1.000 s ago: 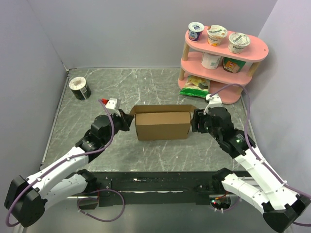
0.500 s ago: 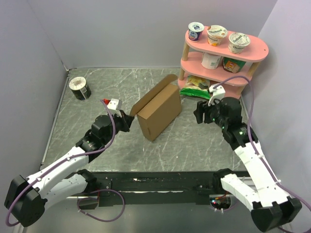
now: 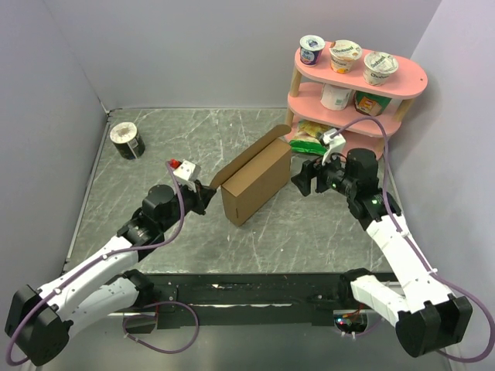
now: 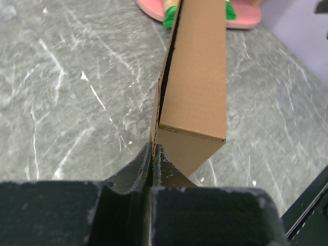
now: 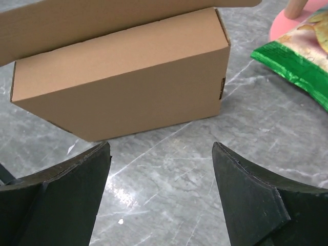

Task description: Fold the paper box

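The paper box (image 3: 255,182) is plain brown cardboard and lies diagonally across the middle of the table, its lid flap (image 3: 249,153) standing up along the far side. My left gripper (image 3: 212,193) is at the box's near-left corner. In the left wrist view the paper box (image 4: 197,77) stretches away from my left gripper (image 4: 153,149), whose jaws are shut on a thin cardboard edge. My right gripper (image 3: 298,181) stands open just off the box's far-right end, apart from it. In the right wrist view, nothing but table shows between the jaws of my right gripper (image 5: 160,148), below the paper box (image 5: 123,77).
A pink three-tier shelf (image 3: 352,77) with yogurt cups and small cartons stands at the back right. A green snack bag (image 3: 309,137) lies at its foot, close behind the right gripper. A dark tin (image 3: 126,141) sits at the back left. Grey walls close in the table.
The right gripper let go of the box's right end and opened wide. The box swung from crosswise to diagonal, its right end going toward the shelf. The left gripper kept its hold.
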You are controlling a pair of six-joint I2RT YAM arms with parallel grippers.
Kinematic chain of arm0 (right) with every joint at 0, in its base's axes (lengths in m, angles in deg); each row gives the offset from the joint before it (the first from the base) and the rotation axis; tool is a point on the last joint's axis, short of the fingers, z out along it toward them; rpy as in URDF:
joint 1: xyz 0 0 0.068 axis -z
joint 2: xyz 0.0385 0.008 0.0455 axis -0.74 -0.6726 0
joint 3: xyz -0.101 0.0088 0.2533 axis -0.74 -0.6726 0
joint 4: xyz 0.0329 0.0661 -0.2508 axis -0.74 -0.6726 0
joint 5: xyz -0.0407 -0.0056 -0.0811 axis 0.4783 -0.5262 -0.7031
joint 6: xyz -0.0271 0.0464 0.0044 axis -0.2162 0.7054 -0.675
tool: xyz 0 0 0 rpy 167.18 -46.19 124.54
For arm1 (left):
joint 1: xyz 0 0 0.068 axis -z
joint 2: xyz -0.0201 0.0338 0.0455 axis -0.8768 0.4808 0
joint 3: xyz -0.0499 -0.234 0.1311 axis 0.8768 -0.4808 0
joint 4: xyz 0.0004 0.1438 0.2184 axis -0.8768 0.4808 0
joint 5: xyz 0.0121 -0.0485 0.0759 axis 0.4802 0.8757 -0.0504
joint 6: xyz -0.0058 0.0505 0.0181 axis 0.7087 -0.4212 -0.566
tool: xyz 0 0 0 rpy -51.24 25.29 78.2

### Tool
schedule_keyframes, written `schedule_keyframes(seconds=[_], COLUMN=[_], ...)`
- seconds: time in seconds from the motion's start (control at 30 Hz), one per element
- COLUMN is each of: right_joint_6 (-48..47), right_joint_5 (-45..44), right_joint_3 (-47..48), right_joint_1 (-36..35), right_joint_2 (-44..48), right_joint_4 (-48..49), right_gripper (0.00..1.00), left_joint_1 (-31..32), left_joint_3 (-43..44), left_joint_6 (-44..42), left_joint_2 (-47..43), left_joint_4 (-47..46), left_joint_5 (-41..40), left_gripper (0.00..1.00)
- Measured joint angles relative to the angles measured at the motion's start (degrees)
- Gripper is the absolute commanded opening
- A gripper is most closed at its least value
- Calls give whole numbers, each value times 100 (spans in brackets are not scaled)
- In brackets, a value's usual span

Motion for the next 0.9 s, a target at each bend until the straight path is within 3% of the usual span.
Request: schedule_keyframes(seconds=[0.3, 0.63, 0.9], right_joint_6=[-426, -1582, -2433], right_joint_5=[-219, 1095, 1563], right_joint_3=[146, 1204, 1652], right_joint_1=[212, 1040, 1169], right_joint_2=[175, -1499, -2435], right_joint_4=[-20, -103, -149], right_gripper=[88, 84, 85], left_joint_1=[2, 2, 2], left_joint_3=[0, -17, -17], left_joint_6=[-691, -1025, -1064], left_joint_2=[-61, -125, -136], left_joint_4=[2, 50, 116], left_joint_5=[619, 1182, 1307], left_gripper=[1, 1, 1])
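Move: The left hand already pinches the near corner of the box's lid flap; the box's middle lies some 12 cm to its right, about 6 cm ahead and a little lower. The right hand hangs open off the box's right side, with the box's far end about 9 cm ahead, 7 cm left and slightly below. From it the chip bag lies some 17 cm ahead, about 1 cm right and 10 cm down, and the lid flap's middle about 9 cm ahead and 17 cm left. Keeping its pinch on the lid flap's near corner, the left hand draws it back and to the right by some 3 cm while turning about 15 degrees clockwise. The open right hand rises a little and shifts left, then sweeps forward nearly 10 cm along the box's right side to its far end, sinking again, turning slightly counter-clockwise, fingers still wide. ##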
